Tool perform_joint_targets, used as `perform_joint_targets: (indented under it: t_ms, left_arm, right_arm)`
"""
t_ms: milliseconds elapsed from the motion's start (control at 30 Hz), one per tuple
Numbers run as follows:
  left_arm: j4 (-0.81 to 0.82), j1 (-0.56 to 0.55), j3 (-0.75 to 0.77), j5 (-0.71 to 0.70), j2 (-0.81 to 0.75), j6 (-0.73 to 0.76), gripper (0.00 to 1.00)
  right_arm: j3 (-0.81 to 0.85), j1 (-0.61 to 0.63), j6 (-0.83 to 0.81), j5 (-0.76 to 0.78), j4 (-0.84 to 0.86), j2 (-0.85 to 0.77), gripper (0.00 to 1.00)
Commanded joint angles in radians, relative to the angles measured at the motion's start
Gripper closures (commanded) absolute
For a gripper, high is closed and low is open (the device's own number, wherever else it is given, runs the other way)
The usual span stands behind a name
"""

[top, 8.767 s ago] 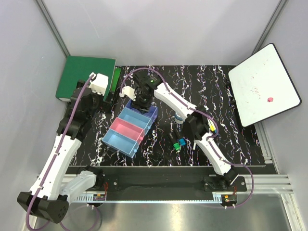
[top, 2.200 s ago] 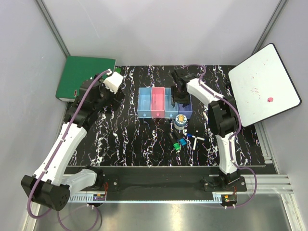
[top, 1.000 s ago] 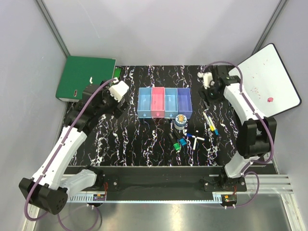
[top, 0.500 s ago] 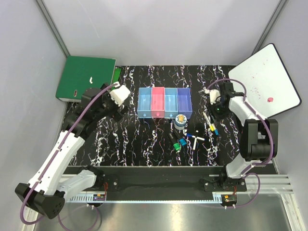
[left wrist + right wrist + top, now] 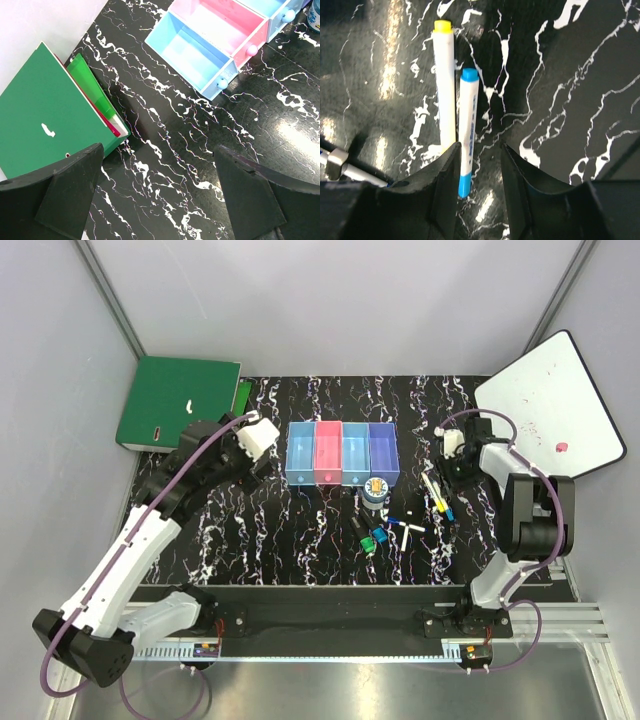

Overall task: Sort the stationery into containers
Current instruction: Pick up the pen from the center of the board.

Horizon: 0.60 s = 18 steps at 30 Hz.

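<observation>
Four joined containers (image 5: 342, 453), light blue, pink, light blue and purple-blue, stand in a row mid-table, all open-topped. In front of them lie a blue-rimmed tape roll (image 5: 375, 490), short black markers (image 5: 370, 536) and thin white pens (image 5: 405, 524). To the right, a yellow-capped pen (image 5: 444, 85) and a blue-capped pen (image 5: 466, 145) lie side by side. My right gripper (image 5: 480, 148) is low over them, open but narrowed. The blue-capped pen sits between its fingers against the left one, with a gap to the right one. My left gripper (image 5: 160, 190) hangs wide open over bare table left of the containers (image 5: 192, 55).
A green ring binder (image 5: 175, 400) lies at the back left, close to my left gripper. A white board with a black rim (image 5: 548, 415) leans at the back right. Another pen (image 5: 340, 165) shows at the lower left of the right wrist view.
My right arm has come rightward from over the containers down onto the two capped pens, and its jaws have narrowed. My left arm has drifted slightly toward the containers.
</observation>
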Motion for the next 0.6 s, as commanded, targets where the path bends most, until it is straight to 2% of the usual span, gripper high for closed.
perform_joint_targets:
  t_ms: [0, 300, 367, 467, 500, 533, 567]
  left_arm:
    - [0.018, -0.008, 0.036, -0.024, -0.002, 0.002, 0.01]
    - [0.020, -0.011, 0.019, -0.023, 0.001, 0.005, 0.01]
    - [0.020, -0.011, 0.020, -0.021, 0.001, 0.005, 0.01]
    - [0.020, -0.012, 0.022, -0.018, 0.001, 0.007, 0.01]
    - [0.018, -0.011, 0.022, -0.020, 0.002, 0.010, 0.01]
    - [0.020, -0.011, 0.022, -0.021, 0.002, 0.016, 0.01]
    - [0.020, -0.011, 0.026, -0.021, 0.004, 0.021, 0.01]
  right_arm:
    - [-0.009, 0.005, 0.034, -0.022, 0.070, 0.033, 0.55]
    - [-0.024, 0.005, 0.063, -0.010, 0.104, 0.076, 0.56]
    - [-0.029, 0.006, 0.071, -0.002, 0.110, 0.082, 0.59]
    - [-0.038, 0.008, 0.080, 0.004, 0.113, 0.099, 0.70]
    - [-0.047, 0.009, 0.083, 0.010, 0.113, 0.102, 0.78]
    - [-0.053, 0.011, 0.084, 0.013, 0.113, 0.103, 0.90]
    - [-0.059, 0.019, 0.084, 0.019, 0.115, 0.103, 0.95]
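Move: The blue-capped pen lies almost under the right hand's parted fingers, its middle about 1 cm ahead, 1 cm to the left and 2 cm below. The yellow-capped pen is beside it, some 3 cm ahead and 4 cm left of the hand; the crossed blue-and-white tool is roughly 10 cm left and 6 cm back. From the left hand the blue-capped pen is about 44 cm to the right, 5 cm ahead and 26 cm down. The right fingers come down on either side of the blue-capped pen's white barrel and pinch it near the middle, pushing it sideways away from the yellow-capped pen as they close. The hand first sinks just under 2 cm, edging forward about 1 cm overall, and only once it is down do the half-open fingers shut. ##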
